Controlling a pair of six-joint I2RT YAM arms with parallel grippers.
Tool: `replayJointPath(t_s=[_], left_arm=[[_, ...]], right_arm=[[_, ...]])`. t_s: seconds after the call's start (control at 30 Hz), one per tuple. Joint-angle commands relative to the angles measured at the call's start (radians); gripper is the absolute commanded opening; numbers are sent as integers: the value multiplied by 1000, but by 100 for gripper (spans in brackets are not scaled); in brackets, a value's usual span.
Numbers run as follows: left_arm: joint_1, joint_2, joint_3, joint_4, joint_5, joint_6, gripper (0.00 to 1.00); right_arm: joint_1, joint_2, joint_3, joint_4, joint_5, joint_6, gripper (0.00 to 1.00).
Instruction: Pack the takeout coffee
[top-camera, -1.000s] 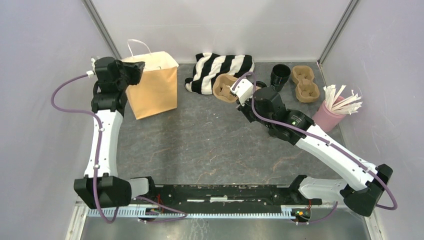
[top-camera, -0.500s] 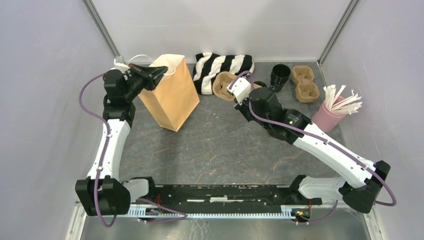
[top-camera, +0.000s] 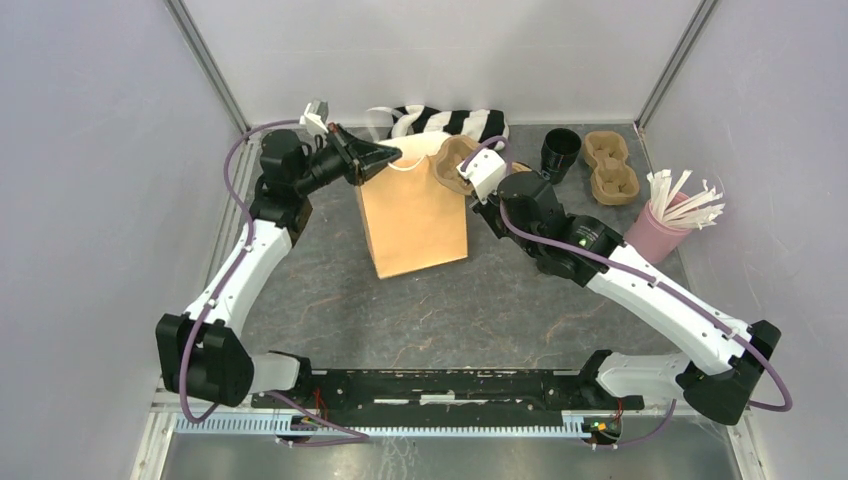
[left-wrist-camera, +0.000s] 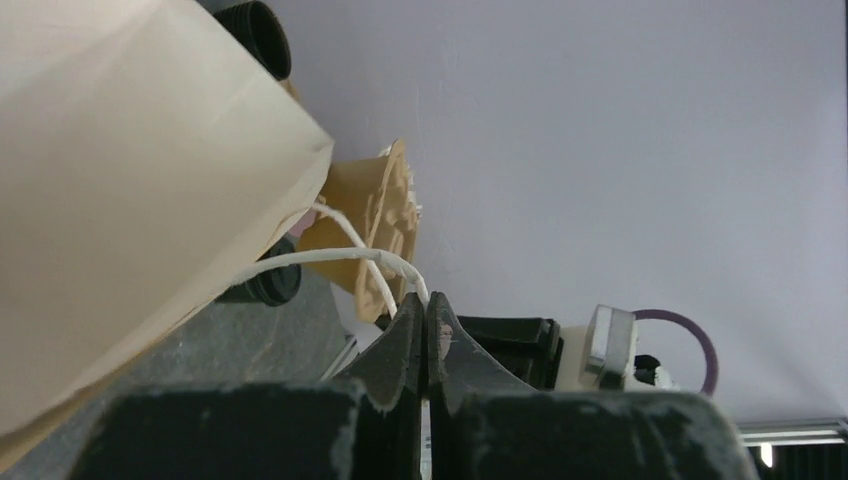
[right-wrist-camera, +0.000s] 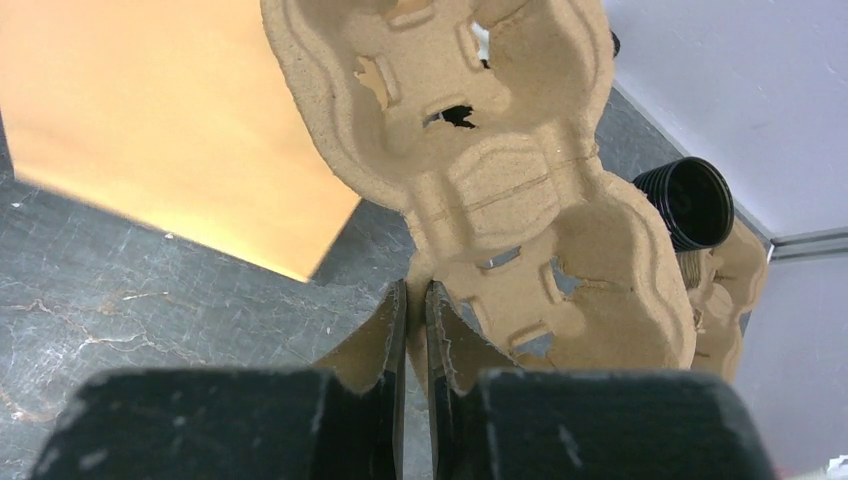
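My left gripper (top-camera: 394, 155) (left-wrist-camera: 427, 300) is shut on the white string handle (left-wrist-camera: 330, 257) of the brown paper bag (top-camera: 412, 215) (left-wrist-camera: 120, 180), which hangs tilted from it at the centre. My right gripper (top-camera: 466, 182) (right-wrist-camera: 418, 290) is shut on the rim of a brown pulp cup carrier (top-camera: 447, 158) (right-wrist-camera: 480, 170), held tilted just right of the bag's top. The takeout coffee does not show clearly. A black ribbed round rim (left-wrist-camera: 258, 287) peeks from under the bag's edge in the left wrist view, and I cannot tell what it is.
A lidless black cup (top-camera: 560, 152) (right-wrist-camera: 690, 200) and a second pulp carrier (top-camera: 611, 167) stand at the back right. A pink cup of white stirrers (top-camera: 655, 232) is by the right wall. A black-and-white striped cloth (top-camera: 450, 122) lies behind the bag.
The left arm swung right, carrying the bag by its handle from the back left to the centre, up against the carrier. The right gripper kept its hold and hardly moved.
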Motion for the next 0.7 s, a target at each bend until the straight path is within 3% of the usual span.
replayJointPath(t_s=[0.0, 0.33, 0.6, 0.67], left_arm=[[1, -75, -76, -3, 24, 66, 2], [-21, -159, -155, -40, 24, 75, 2], [-138, -159, -96, -101, 41, 134, 2], [-156, -170, -84, -145, 29, 160, 10]], right_arm=[[4, -27, 62, -8, 56, 32, 0], [4, -138, 55, -51, 73, 46, 0], [4, -220, 80, -31, 149, 27, 0], [4, -208, 104, -27, 154, 6, 0]])
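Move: The left hand still grips a handle of the paper bag, whose body hangs with its middle about 18 cm below that hand, some 4 cm to its right and 1 cm back; the striped cloth lies roughly 30 cm ahead, 8 cm right and 35 cm below. From the right hand, already pinching the cup carrier, the bag's middle is about 11 cm left, 5 cm ahead and 9 cm below, while the lidded cup stands some 15 cm right, 1 cm ahead and 23 cm lower. Keeping its fingers shut on the handle, the left hand first dips about 3 cm, then goes on drawing the bag back towards the robot by some 6 cm in all, curving to its right over the last part with a slight clockwise turn. The right hand keeps its pinch on the carrier's edge and, slowly at first and then faster, lifts it about 7 cm while backing off some 5 cm to the right and a little back, tipping its fingers slightly upward, away from the bag and over towards the lidded cup. ##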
